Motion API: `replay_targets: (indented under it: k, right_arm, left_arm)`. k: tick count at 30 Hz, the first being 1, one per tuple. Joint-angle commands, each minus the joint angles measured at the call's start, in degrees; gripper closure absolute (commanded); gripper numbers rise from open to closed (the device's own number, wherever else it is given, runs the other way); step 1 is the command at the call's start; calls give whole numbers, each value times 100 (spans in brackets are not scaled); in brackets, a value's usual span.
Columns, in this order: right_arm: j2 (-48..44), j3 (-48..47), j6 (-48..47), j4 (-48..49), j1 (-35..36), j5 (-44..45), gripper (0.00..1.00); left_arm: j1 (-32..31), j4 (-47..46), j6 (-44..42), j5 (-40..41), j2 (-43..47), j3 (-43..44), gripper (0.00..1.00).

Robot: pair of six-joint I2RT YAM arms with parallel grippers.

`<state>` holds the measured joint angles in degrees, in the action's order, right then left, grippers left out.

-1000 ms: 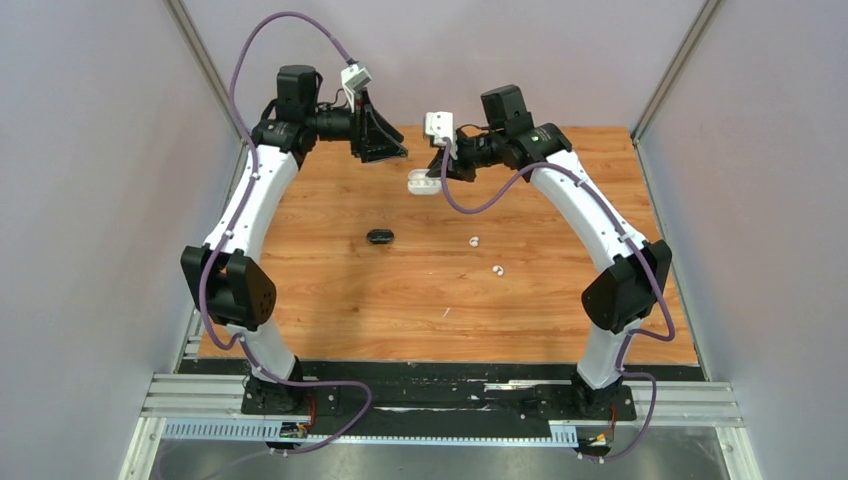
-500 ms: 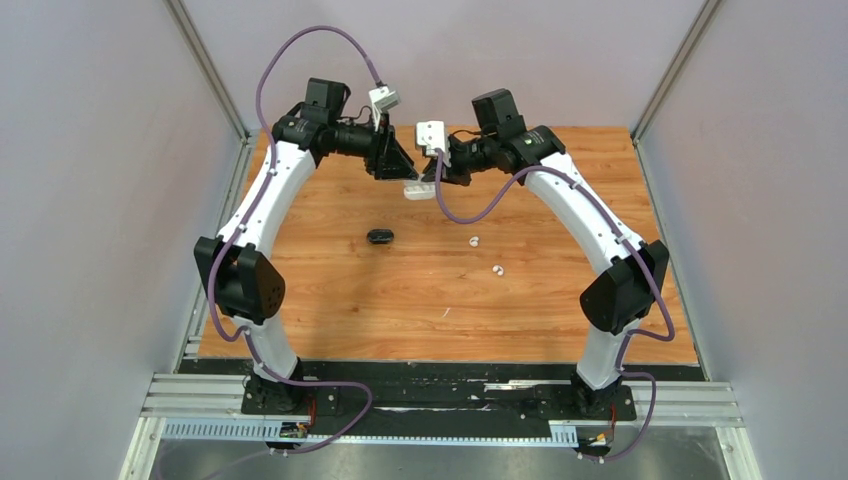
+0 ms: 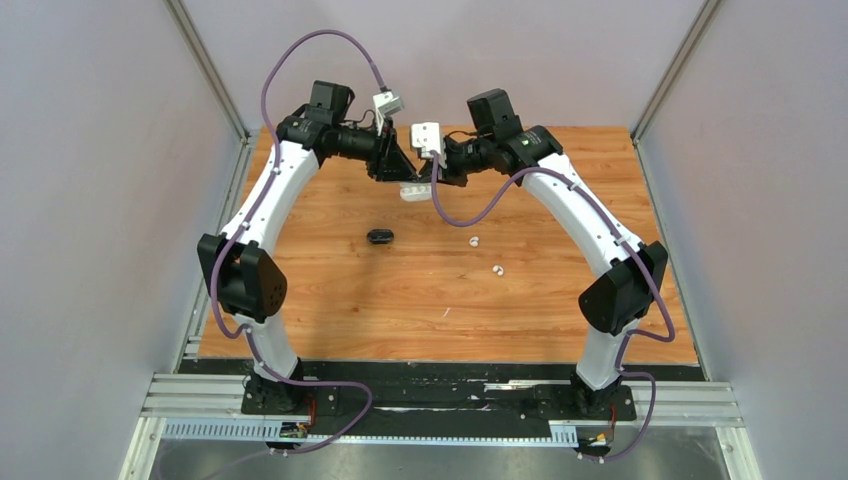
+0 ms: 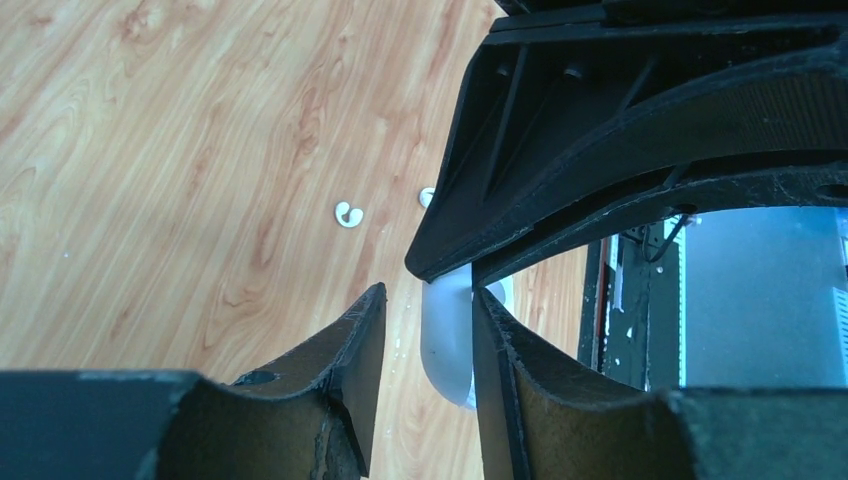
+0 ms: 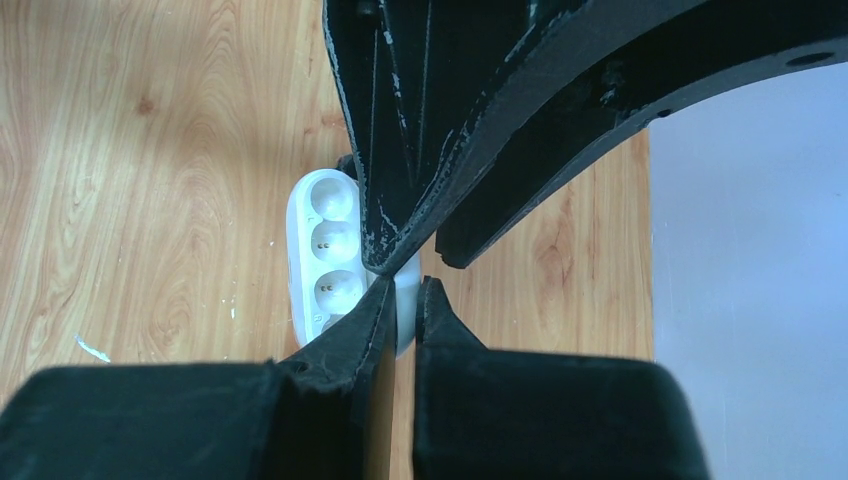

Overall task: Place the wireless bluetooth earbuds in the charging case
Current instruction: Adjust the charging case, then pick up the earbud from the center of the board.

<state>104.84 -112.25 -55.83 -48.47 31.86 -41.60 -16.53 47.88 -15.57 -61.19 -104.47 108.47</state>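
Note:
The white charging case (image 3: 415,190) is held open above the far middle of the table, its empty wells (image 5: 325,250) facing up. My right gripper (image 5: 408,290) is shut on the case's upright lid, also seen from above (image 3: 437,172). My left gripper (image 4: 428,300) straddles a white rounded part of the case (image 4: 445,340) from the opposite side. One finger touches it and a gap shows at the other, so it is open. Two white earbuds (image 3: 474,241) (image 3: 497,269) lie loose on the wood to the right. Both earbuds show in the left wrist view.
A small black pebble-shaped case (image 3: 379,237) sits on the table (image 3: 560,310) left of centre. The two grippers stand almost fingertip to fingertip over the white case. Grey walls close in on both sides.
The left arm has swung right to the white case and its jaws have narrowed around it. The right gripper, holding the case, has shifted slightly left.

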Motion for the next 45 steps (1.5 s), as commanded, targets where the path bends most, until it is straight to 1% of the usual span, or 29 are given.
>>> replay_targets:
  k: [1,2,5,7,8,9,11,12,13,14,15,16,18,22,26,27,30,31,34,35,37,39,42,43,45]
  right_arm:
    - [-60,-236,-83,47,58,-173,100]
    - [-60,-231,-80,40,65,-177,100]
    - [-51,-236,-72,50,72,-173,100]
    - [-42,-236,-66,48,75,-173,100]
    - [-40,-236,-66,57,83,-165,100]
    - [-31,-236,-68,57,84,-157,100]
    - [-29,-232,-64,67,92,-146,100]
    - [-33,-228,-59,76,99,-140,100]
    - [-33,-223,-59,93,101,-126,100]
    - [-31,-215,-47,101,101,-110,100]
    - [-33,-203,-31,118,101,-92,100]
    - [-31,-185,-2,138,101,-75,100]
    - [-40,-146,55,189,101,3,95]
    - [-136,-31,172,338,101,254,77]
    - [-323,89,389,621,95,605,64]
    - [-398,108,479,713,89,682,61]
    - [-547,146,810,989,59,801,56]
    - [-589,154,918,1052,46,818,55]
    - [-742,293,1229,1221,-28,874,53]
    - [-812,392,1392,1297,-86,902,52]
    - [-981,621,2001,1475,-300,864,49]
    - [-1176,976,2964,1567,-778,530,47]
    - [-1514,2075,4692,1766,-1594,-30,46]
    - [-1608,2668,5027,1776,-1841,-190,47]
    - [-1783,3562,5472,1772,-2216,-231,49]
  left_arm:
    - [-25,113,-262,-119,-101,60,58]
    - [-21,164,-279,-145,-114,61,60]
    - [-20,275,-429,-183,-129,80,61]
    - [-32,398,-546,-203,-161,127,66]
    - [-34,501,-593,-230,-190,151,70]
    - [-34,555,-666,-241,-211,213,72]
    - [-34,690,-773,-284,-255,281,78]
    - [-34,739,-820,-314,-277,294,84]
    - [-34,762,-844,-327,-286,312,88]
    - [-34,785,-870,-366,-294,318,97]
    - [-34,794,-906,-389,-294,318,99]
    - [-34,815,-964,-434,-289,313,100]
    - [-30,786,-981,-449,-260,270,100]
    - [-34,608,-1005,-344,-136,161,100]
    - [-30,260,-1018,-99,93,-22,100]
    - [-32,38,-1013,29,203,-142,100]
    - [-33,-611,-923,346,504,-494,100]
    - [-34,-962,-909,518,657,-695,100]
    - [-41,-1531,-918,791,925,-1132,100]
    - [-49,-1783,-946,918,1068,-1221,100]
    - [-82,-2179,-1127,1118,1330,-1537,100]
    - [-105,-2659,-1233,1246,1625,-1945,100]
    - [-140,-3356,-1344,1324,1993,-2566,100]
    - [-153,-3474,-1370,1322,2128,-2655,100]
    - [-183,-3766,-1375,1307,2278,-2876,100]
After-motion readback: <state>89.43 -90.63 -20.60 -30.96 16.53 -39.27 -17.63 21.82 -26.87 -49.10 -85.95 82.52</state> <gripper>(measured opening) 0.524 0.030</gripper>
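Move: The open white charging case is still pinched by the right fingers, its middle about 2 cm back, 1 cm left and 1 cm below the right hand. From the left hand, whose part-open fingers already straddle the lid, the middle lies about 2 cm back and 1 cm below. Some 25 cm beneath the left hand, the black case lies about 8 cm left and level; one white earbud pair is 11 cm right and 1 cm back, the other 15 cm right and 8 cm back. The charging case's lid is pinched by the left fingers as they shut, that hand easing about 1 cm back and down. Only then do the right fingers open and let go; the right hand slips forward and up, then swings away to the right, about 11 cm in all, turning clockwise. The left hand keeps its grip, dips, rises again and shifts 2 cm left, rolling some 30 degrees about the left-right axis. ##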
